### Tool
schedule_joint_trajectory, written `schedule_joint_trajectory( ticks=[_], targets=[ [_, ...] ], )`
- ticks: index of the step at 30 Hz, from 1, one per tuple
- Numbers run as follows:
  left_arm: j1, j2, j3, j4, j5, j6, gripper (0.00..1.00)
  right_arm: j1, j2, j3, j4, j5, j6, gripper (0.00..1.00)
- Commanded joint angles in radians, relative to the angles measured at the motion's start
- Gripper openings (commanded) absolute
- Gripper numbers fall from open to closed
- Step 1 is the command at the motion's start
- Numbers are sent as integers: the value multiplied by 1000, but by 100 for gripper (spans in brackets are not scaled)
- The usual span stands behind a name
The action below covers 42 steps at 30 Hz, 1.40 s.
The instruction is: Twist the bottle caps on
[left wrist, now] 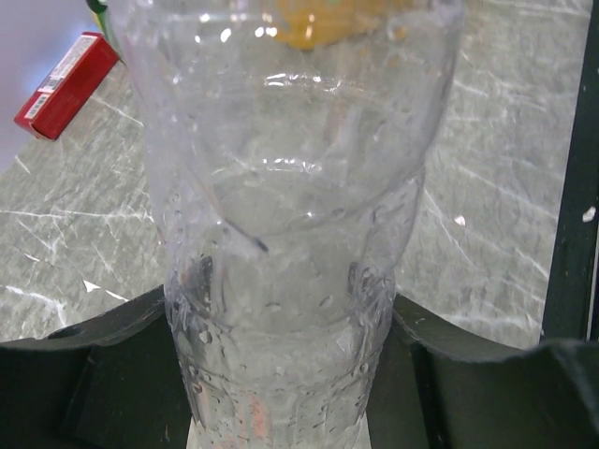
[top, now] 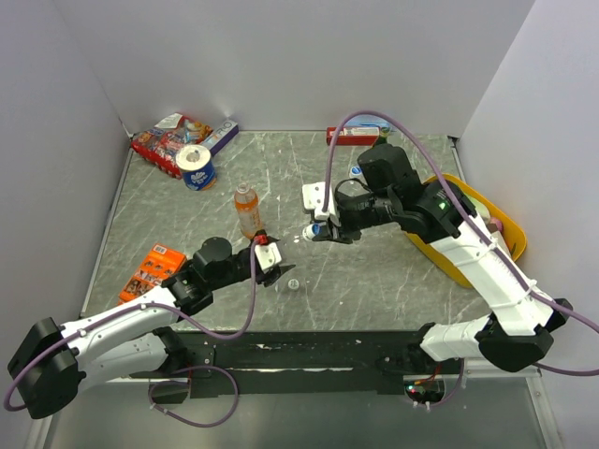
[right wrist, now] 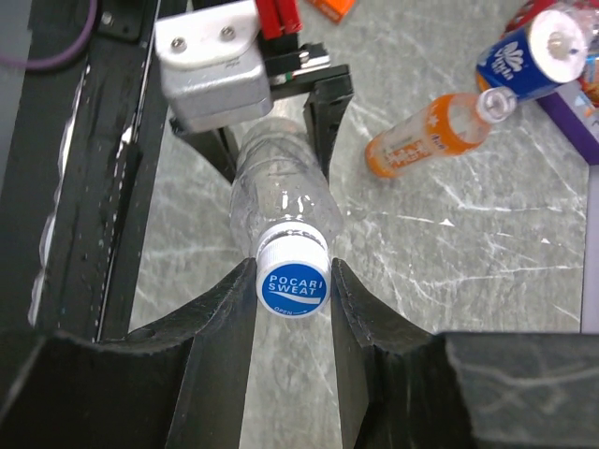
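Note:
My left gripper [left wrist: 281,374] is shut on the body of a clear empty bottle [left wrist: 290,234], which it holds off the table pointing toward the right arm. A blue and white bottle cap [right wrist: 293,281] sits on that bottle's neck. The right gripper [right wrist: 293,285] is shut on the cap, one finger pressed against each side. From above, the two grippers meet mid-table, left [top: 267,254] and right [top: 318,231]. An orange drink bottle [top: 247,208] stands on the table behind them, its neck open [right wrist: 496,101]. A small pale cap [top: 292,282] lies on the table near the left gripper.
A blue and white roll [top: 197,166] and snack packs [top: 168,140] sit at the back left. An orange box [top: 154,267] lies at the left. A red box [top: 351,136] is at the back, and a yellow bin [top: 473,201] stands under the right arm.

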Motion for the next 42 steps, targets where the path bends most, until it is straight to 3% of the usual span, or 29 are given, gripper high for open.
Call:
schedule_joint_trajectory(
  ticks=[1, 7, 15, 20, 27, 42],
  targets=[
    [-1, -28, 20, 240, -35, -75, 1, 7, 4, -6, 67, -60, 138, 26],
    [-1, -19, 17, 268, -76, -61, 1, 5, 73, 83, -14, -81, 177, 27],
    [-1, -16, 4, 315, -154, -48, 1, 30, 168, 198, -216, -41, 59, 26],
    [-1, 4, 2, 357, -220, -64, 1, 95, 195, 207, -182, 90, 146, 23],
    [-4, 27, -19, 461, -306, -125, 1, 122, 227, 244, -112, 245, 391, 22],
    [-13, 26, -104, 469, -300, -223, 1, 122, 348, 429, -243, 188, 346, 32]
  ],
)
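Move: The cap with the blue label already sits between the right fingertips, on the clear bottle's neck. The left fingers still grip the bottle's body, so the cap lies about 8 cm to the left hand's right, roughly level fore and aft, and 13 cm above. From the left hand, the orange bottle stands some 14 cm ahead, 7 cm left and 7 cm lower; a loose white cap lies about 5 cm ahead, 4 cm right and 15 cm below. Forward and to the left go both hands together with the bottle between them, towards the orange bottle: the left some 4 cm, mostly forward, the right nearer 6 cm, each rising a little and then sinking. Meanwhile they twist against each other about the bottle's axis, the right turning the pinched cap roughly 30 degrees clockwise against the left hand, seen onto its label. Both keep their grips. ##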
